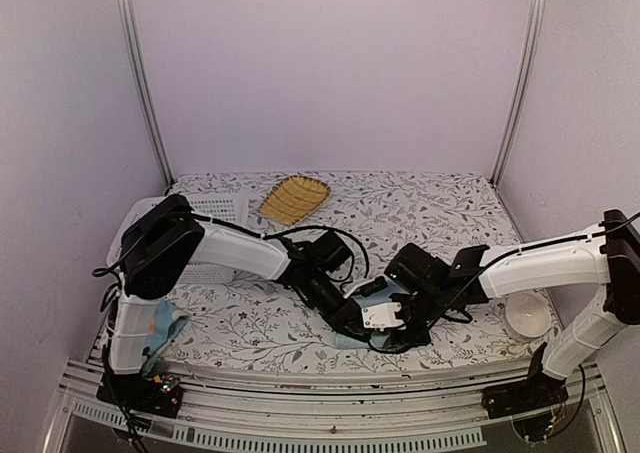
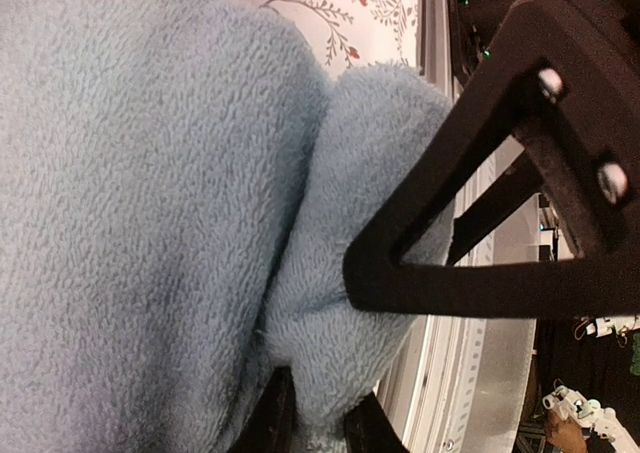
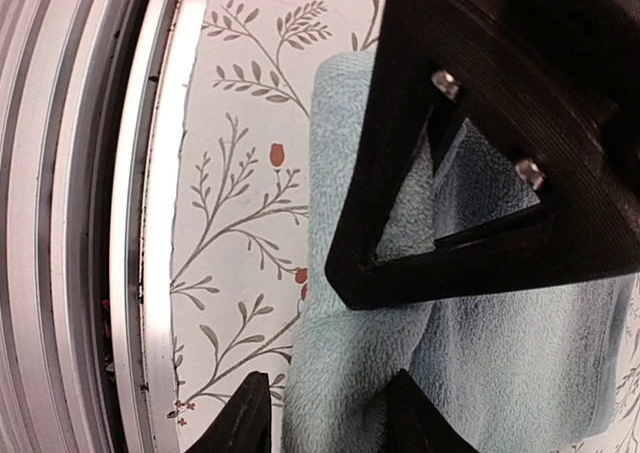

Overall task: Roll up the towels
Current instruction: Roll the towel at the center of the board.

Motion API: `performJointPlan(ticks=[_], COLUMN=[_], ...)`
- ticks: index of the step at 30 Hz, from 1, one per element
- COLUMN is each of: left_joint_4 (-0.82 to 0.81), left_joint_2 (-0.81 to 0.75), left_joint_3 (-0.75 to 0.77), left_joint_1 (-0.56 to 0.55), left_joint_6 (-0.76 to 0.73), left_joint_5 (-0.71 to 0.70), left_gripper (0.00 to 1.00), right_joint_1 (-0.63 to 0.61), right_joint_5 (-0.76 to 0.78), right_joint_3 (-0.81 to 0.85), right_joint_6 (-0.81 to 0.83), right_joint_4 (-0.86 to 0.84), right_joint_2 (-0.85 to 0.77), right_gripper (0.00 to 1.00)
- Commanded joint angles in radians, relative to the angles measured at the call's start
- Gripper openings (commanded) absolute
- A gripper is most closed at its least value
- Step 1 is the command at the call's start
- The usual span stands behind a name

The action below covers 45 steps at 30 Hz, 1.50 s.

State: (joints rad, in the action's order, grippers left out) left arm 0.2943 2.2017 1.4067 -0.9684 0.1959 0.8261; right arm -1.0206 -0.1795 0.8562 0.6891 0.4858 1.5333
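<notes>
The plain light-blue towel (image 1: 345,339) lies bunched near the table's front edge, mostly hidden under both grippers. My left gripper (image 2: 320,418) is part open around a thick fold of this towel (image 2: 150,223), which bulges out between the fingers. My right gripper (image 3: 330,418) is open and straddles the rolled edge of the towel (image 3: 340,353). Its right finger (image 3: 420,413) presses into the cloth, and its left finger (image 3: 245,418) stands just off it over the tablecloth. The printed towel (image 1: 166,323) lies crumpled at the front left beside the left arm's base.
A yellow ribbed tray (image 1: 293,199) sits at the back centre. A white basket (image 1: 222,211) stands at the back left behind the left arm. A white bowl (image 1: 527,318) rests at the front right. The metal front rail (image 3: 140,223) runs close beside the towel.
</notes>
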Motion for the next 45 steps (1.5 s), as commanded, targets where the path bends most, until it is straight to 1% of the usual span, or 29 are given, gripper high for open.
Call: performJointPlan(ticks=[1,5,8,9,10,11,12,14,16,20,23,26,28,31,34,37,43,45], left_joint_4=[0.082,0.069,0.026,0.005,-0.018,-0.049,-0.082,-0.170,-0.279,-0.482,-0.536,-0.557,-0.543,-0.468,-0.382,-0.314,-0.312,-0.312], left_joint_2=[0.046,0.028,-0.012,-0.035,-0.060,-0.095,-0.148,-0.245,-0.353,-0.529,-0.652,-0.758,-0.784,-0.745,-0.644,-0.519,-0.349,-0.317], left_joint_3=[-0.047,-0.067,-0.102,-0.120,-0.143,-0.173,-0.216,-0.299,-0.393,-0.568,-0.663,-0.723,-0.728,-0.673,-0.587,-0.496,-0.382,-0.362], left_joint_1=[0.018,0.020,0.025,0.025,0.025,0.025,0.025,0.024,0.023,0.016,-0.041,-0.144,-0.206,-0.261,-0.298,-0.331,-0.347,-0.355], left_joint_6=[0.019,0.020,0.025,0.025,0.023,0.024,0.026,0.041,0.066,0.094,0.019,-0.124,-0.215,-0.332,-0.426,-0.516,-0.617,-0.639], left_joint_5=[-0.077,-0.086,-0.103,-0.119,-0.143,-0.173,-0.200,-0.266,-0.332,-0.501,-0.676,-0.846,-0.916,-0.940,-0.926,-0.964,-1.000,-1.004], left_gripper=[0.15,0.15,0.16,0.20,0.29,0.32,0.38,0.45,0.48,0.50,0.51,0.50,0.49,0.48,0.48,0.49,0.52,0.50], right_joint_1=[-0.013,-0.012,-0.010,-0.004,0.014,0.033,0.055,0.098,0.134,0.204,0.261,0.299,0.328,0.349,0.356,0.358,0.359,0.359], right_joint_5=[0.012,0.016,-0.037,-0.077,-0.126,-0.179,-0.230,-0.326,-0.397,-0.531,-0.630,-0.680,-0.706,-0.740,-0.769,-0.779,-0.776,-0.777], right_joint_3=[0.003,-0.005,-0.002,-0.001,0.007,0.015,0.025,0.047,0.075,0.150,0.213,0.248,0.269,0.300,0.310,0.321,0.322,0.319], right_joint_6=[-0.021,-0.028,-0.031,-0.032,-0.032,-0.031,-0.027,-0.015,0.006,0.035,0.062,0.089,0.097,0.120,0.140,0.151,0.145,0.141], right_joint_4=[0.009,0.007,0.029,0.040,0.056,0.074,0.100,0.143,0.185,0.266,0.337,0.390,0.415,0.465,0.479,0.495,0.495,0.493], right_joint_2=[0.039,0.067,0.076,0.077,0.078,0.082,0.089,0.109,0.144,0.260,0.366,0.435,0.477,0.535,0.562,0.578,0.588,0.587], right_gripper=[0.37,0.24,0.13,0.11,0.09,0.08,0.06,0.05,0.04,0.04,0.04,0.04,0.04,0.05,0.05,0.06,0.06,0.06])
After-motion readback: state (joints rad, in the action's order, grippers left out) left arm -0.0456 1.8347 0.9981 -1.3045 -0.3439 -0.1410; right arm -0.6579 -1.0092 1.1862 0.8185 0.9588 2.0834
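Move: The rolled part of the blue towel lies crosswise at the board's near side. My left fingers already pinch its left portion, its middle about 3 cm to their right and level with them. From my open right fingers, which straddle the right portion, that middle is some 3 cm left and 1 cm below. The still-flat part lies about 7 cm ahead of the roll; the board's front edge is roughly 7 cm back from my left hand, the white bowl some 29 cm right of and 5 cm ahead of my right. My right hand sinks about a centimetre, closes on the roll and then, almost in place, tips its fingers back towards me by nearly 60 degrees, turning the roll forward. As it grips, my left hand opens and lets go, arcs up some 10 cm and out left, swings its fingertips forward by about 65 degrees, then comes back right and down to the roll, fingers still open around its line. ##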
